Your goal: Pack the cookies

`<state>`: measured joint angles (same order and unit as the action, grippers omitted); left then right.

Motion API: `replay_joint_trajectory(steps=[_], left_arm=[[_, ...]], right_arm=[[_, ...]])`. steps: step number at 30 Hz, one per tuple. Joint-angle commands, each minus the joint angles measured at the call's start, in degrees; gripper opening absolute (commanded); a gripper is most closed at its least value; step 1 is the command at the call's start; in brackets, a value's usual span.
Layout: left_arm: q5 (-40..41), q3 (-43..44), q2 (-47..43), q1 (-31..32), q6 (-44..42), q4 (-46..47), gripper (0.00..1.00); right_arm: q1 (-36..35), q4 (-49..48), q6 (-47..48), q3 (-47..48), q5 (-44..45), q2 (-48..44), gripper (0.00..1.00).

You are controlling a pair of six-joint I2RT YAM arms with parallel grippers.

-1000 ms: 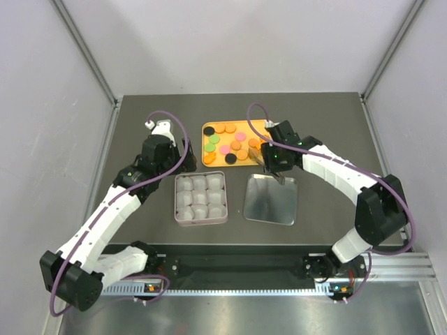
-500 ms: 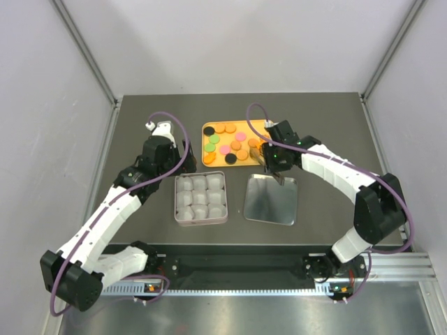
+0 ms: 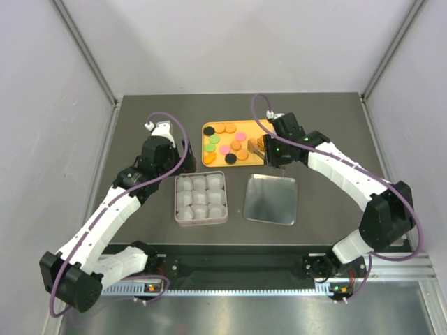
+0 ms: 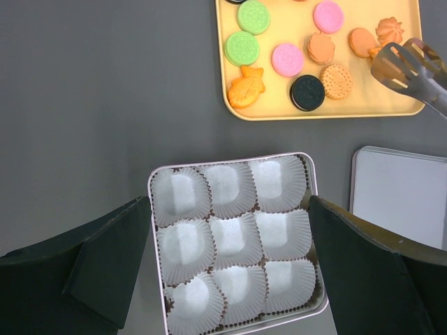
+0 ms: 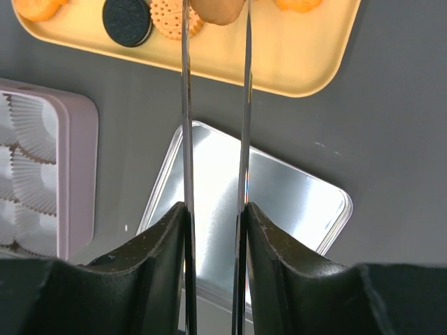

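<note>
The cookies (image 3: 227, 143) lie on a yellow tray (image 3: 207, 163): orange, pink, green, black and brown ones. My right gripper (image 3: 276, 151) is shut on a pair of metal tongs (image 5: 213, 139). In the right wrist view the gripper (image 5: 215, 218) presses both blades inward, and a tan-orange cookie (image 5: 218, 8) sits pinched between the tips over the tray's right part. The left wrist view shows the tong tips (image 4: 411, 68) at the tray's right end. My left gripper (image 4: 230, 262) stands wide open above the square tin (image 4: 151, 209), with nothing between its fingers.
The tin (image 3: 175, 199) holds several white paper cups (image 4: 230, 234). Its shiny lid (image 3: 271, 199) lies flat to the right of it, just below the tray. Grey walls enclose the dark table on three sides.
My right arm has shifted away from the lid's edge, farther over the tray. The tongs have narrowed onto a cookie. The left arm has not moved.
</note>
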<state>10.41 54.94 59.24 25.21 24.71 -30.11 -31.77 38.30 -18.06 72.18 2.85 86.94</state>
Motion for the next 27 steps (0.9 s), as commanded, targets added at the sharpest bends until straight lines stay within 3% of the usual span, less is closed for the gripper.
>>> replay_joint_trajectory(steps=[1, 5, 13, 21, 27], left_arm=[[1.5, 1.3, -1.5, -0.1, -0.7, 0.9, 0.99], [3.6, 2.6, -1.5, -0.2, -0.8, 0.9, 0.99], [6.5, 8.2, -0.8, -1.7, -0.3, -1.0, 0.99], [8.1, 16.2, 1.4, -3.2, -0.5, -2.6, 0.99], [8.9, 17.3, 1.6, -3.3, -0.4, -2.7, 0.99]], right_arm=[[-1.3, 0.6, 0.5, 4.3, -1.9, -3.5, 0.29], [-3.6, 2.7, 0.8, 7.3, -1.5, -3.2, 0.27], [-14.6, 5.4, -0.3, 14.8, -2.0, 0.2, 0.27], [-26.6, 6.0, -1.2, 22.3, -1.6, 9.4, 0.27], [-29.8, 5.5, -1.2, 24.7, -1.7, 14.3, 0.27]])
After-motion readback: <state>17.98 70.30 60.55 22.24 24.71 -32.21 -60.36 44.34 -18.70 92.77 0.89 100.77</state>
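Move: The far-left paper cup of the packing box lies roughly 27 cm to the right hand's left, 7 cm back and 13 cm below it. From the same hand, the middle of the orange cookie tray is about 8 cm ahead and 7 cm left, and the silver tray some 11 cm back, 1 cm right, both about 14 cm below. From the left hand, that cup lies roughly 3 cm left, 3 cm back and 19 cm below. Keep the tongs pinched on the cookie and swing the right hand some 19 cm left and 11 cm back, from the cookie tray to the box's far-left cup, arching up about 7 cm before sinking 5 cm and turning about 30 degrees counter-clockwise. Meanwhile raise the empty, open left gripper about 10 cm, easing slightly forward and left, clear of the box. ##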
